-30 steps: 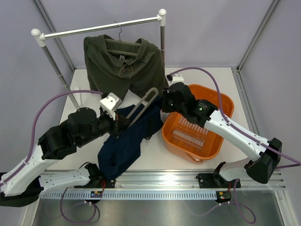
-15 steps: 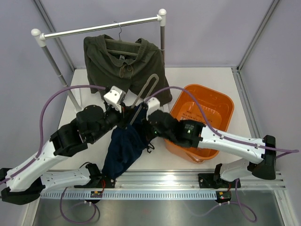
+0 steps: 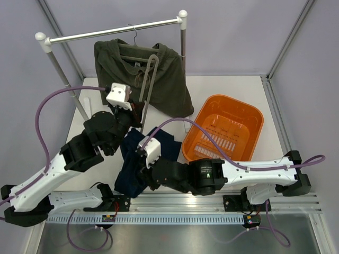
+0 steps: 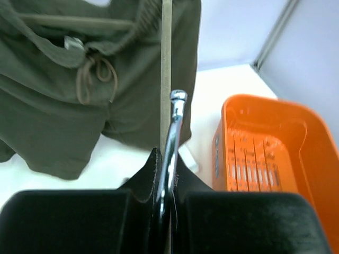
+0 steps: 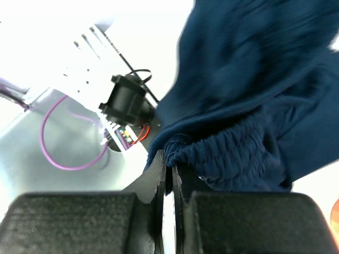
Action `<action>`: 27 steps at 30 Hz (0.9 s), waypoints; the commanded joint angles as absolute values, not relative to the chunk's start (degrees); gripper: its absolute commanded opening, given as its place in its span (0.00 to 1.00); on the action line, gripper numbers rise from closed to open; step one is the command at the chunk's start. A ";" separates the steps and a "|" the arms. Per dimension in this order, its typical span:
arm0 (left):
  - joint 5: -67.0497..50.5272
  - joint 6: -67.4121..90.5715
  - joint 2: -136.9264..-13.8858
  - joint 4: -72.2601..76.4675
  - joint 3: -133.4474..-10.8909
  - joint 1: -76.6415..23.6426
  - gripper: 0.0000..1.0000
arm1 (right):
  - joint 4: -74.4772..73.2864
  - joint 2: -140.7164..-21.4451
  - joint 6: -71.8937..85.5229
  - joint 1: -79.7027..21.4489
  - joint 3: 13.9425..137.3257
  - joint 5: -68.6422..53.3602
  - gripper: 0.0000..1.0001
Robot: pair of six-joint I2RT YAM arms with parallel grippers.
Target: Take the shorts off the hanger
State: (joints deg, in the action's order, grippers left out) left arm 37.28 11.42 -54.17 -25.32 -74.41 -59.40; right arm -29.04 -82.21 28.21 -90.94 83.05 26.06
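My left gripper (image 3: 139, 115) (image 4: 165, 159) is shut on the chrome hook (image 4: 174, 124) of a tan hanger (image 3: 148, 84). That hanger stands upright, bare where it shows, in front of the olive-green shorts (image 3: 119, 74) (image 4: 47, 121). These hang on a second hanger from the rack rod (image 3: 111, 33), drawstring (image 4: 92, 79) at the front. Dark navy shorts (image 3: 132, 159) (image 5: 254, 100) hang bunched over the table below the bare hanger. My right gripper (image 3: 141, 175) (image 5: 170, 166) is shut on their gathered elastic waistband.
An orange basket (image 3: 252, 113) (image 4: 229, 108) stands on the table to the right. The rack's uprights (image 3: 63, 76) rise at the back left and back middle. The aluminium rail (image 3: 175, 209) with a motor and cables (image 5: 124, 100) runs along the near edge.
My left gripper lifted the hanger up and back toward the rack. My right arm swung from the basket to the near left, dragging the navy shorts down and away from the hanger.
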 commanded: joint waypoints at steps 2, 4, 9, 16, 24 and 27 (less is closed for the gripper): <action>43.67 9.68 -52.21 -14.07 -76.90 -59.59 0.00 | -29.88 -82.97 27.51 -93.86 87.89 31.02 0.00; 44.29 8.97 -52.21 -13.71 -77.52 -59.59 0.00 | -29.97 -82.53 27.07 -94.74 88.07 31.11 0.00; 46.14 6.86 -48.10 -6.79 -74.11 -59.59 0.00 | -32.25 -81.65 26.63 -95.54 89.21 32.78 0.00; 47.19 4.92 -46.05 -6.67 -74.26 -59.50 0.00 | -36.30 -80.69 25.32 -95.98 92.02 37.00 0.00; 48.43 1.94 -41.84 -1.67 -71.81 -59.59 0.00 | -39.71 -82.70 21.45 -95.98 98.69 38.66 0.00; 48.60 0.35 -39.48 4.72 -68.57 -59.59 0.00 | -39.99 -83.32 20.05 -95.98 100.98 38.15 0.00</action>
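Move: The left hand already holds the hanger near its hook. The middle of the navy shorts lies about 13 cm back from it, 1 cm to its right and 20 cm lower. From the left hand, the green shorts hang some 22 cm ahead, about 1 cm to its left and roughly level, and the orange basket is 5 cm ahead, 33 cm right and 35 cm below. The right hand already pinches the navy waistband, the shorts' middle being about 5 cm ahead, laterally level and 7 cm below. Keeping its pinch on the navy waistband, the right hand first eases back a little, then lifts about 6 cm, edging right. Meanwhile the left hand, still gripping the hanger, draws it left and up by roughly 8 cm each, away from the shorts, tipping its fingers upward about 15 degrees while rolling its left side down and turning slightly counter-clockwise. ##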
